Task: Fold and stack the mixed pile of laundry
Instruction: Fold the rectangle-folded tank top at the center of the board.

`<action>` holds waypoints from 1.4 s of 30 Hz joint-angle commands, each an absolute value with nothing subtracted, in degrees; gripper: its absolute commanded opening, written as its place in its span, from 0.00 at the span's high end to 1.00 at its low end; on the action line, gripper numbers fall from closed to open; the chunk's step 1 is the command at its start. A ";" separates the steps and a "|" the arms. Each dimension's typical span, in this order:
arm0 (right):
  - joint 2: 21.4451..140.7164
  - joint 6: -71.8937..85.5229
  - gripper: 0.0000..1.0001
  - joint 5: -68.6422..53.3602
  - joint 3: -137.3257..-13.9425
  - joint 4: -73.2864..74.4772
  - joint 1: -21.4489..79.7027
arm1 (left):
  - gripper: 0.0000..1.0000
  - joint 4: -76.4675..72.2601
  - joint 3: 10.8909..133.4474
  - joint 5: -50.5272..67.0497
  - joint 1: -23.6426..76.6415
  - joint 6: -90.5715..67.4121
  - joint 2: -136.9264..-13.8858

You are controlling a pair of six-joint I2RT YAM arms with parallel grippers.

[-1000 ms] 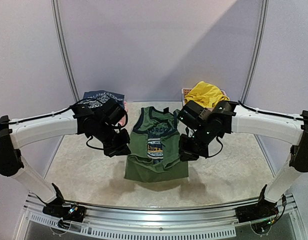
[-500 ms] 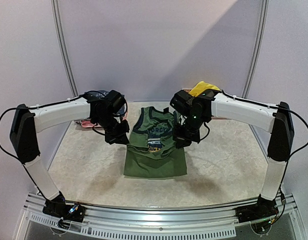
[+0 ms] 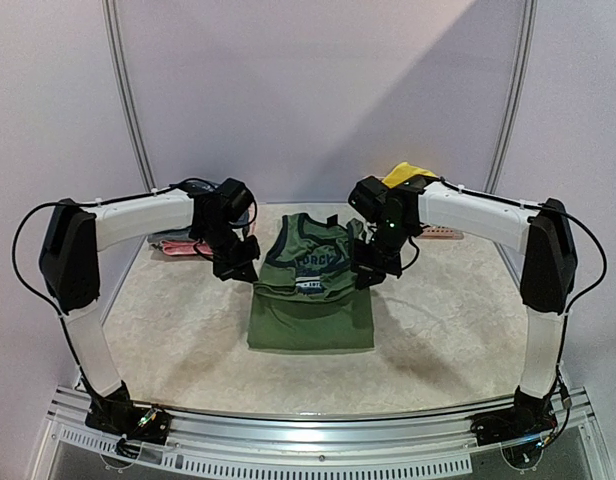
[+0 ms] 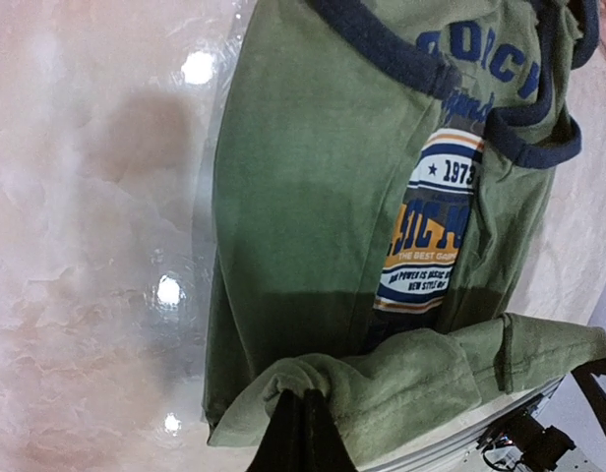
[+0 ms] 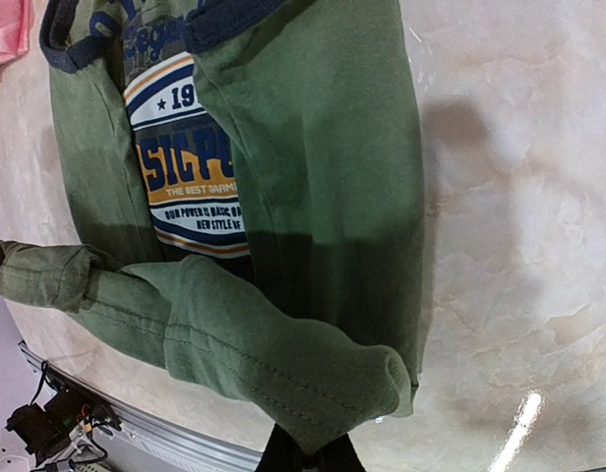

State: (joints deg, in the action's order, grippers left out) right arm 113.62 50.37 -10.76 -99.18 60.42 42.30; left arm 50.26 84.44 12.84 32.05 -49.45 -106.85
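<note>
The olive-green sleeveless shirt (image 3: 310,310) lies flat mid-table, neck toward the back wall, with its lower part doubled up over its chest. My left gripper (image 3: 250,274) is shut on the left corner of the raised hem (image 4: 401,379). My right gripper (image 3: 364,279) is shut on the right corner (image 5: 283,364). Both pinch the cloth just below the printed logo (image 5: 190,177). In the left wrist view the dark fingertips (image 4: 301,418) bite a bunched fold. The yellow shorts (image 3: 406,173) sit at the back right, partly hidden behind my right arm.
A pink basket edge (image 3: 444,232) shows behind my right forearm. A pink garment (image 3: 178,247) and a dark one (image 3: 192,186) lie at the back left under my left arm. The metal rail (image 3: 318,425) runs along the near edge.
Both grippers have carried the shirt's hem away from the bases toward the collar, so the fold now covers more of the shirt. Both stayed shut.
</note>
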 commanded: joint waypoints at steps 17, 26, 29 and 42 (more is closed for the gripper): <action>124.08 43.83 1.00 -14.35 -106.33 60.09 37.56 | 1.00 49.06 90.56 13.55 28.24 -44.97 -116.93; 128.00 42.34 0.97 -15.96 -108.20 59.52 36.16 | 1.00 47.92 92.02 13.37 27.36 -45.38 -120.50; 129.17 42.07 0.93 -16.57 -109.80 59.22 35.13 | 1.00 47.99 92.99 13.27 26.87 -46.06 -121.46; 131.32 40.42 0.50 -19.34 -123.91 60.11 31.25 | 0.68 46.56 97.85 15.99 24.40 -51.01 -120.20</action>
State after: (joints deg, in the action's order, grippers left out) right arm 131.66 41.98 -18.65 -120.53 59.53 31.79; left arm 48.25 96.38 15.42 25.58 -49.17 -122.63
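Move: Both hands still hold the tank top's hem by its corners, some 7 cm above the table. Each corner's landing spot on the upper half lies about 5 cm straight ahead and 7 cm down. The chest lettering is about 10 cm ahead, 12 cm right of the left hand and 9 cm left of the right. The folded stack stands roughly 18 cm ahead and 13 cm left of the left hand, the pink basket about 20 cm ahead and 11 cm right of the right. Forward and down together, both arms carry the pinched hem about 5 cm out and 6 cm down onto the tank top's upper half, just short of the chest lettering. Fingers then open, the right to half, the left to about a quarter; the right hand comes free and sweeps farther forward and up about 4 cm, tilting slightly, while the left only edges forward and rises a little. ##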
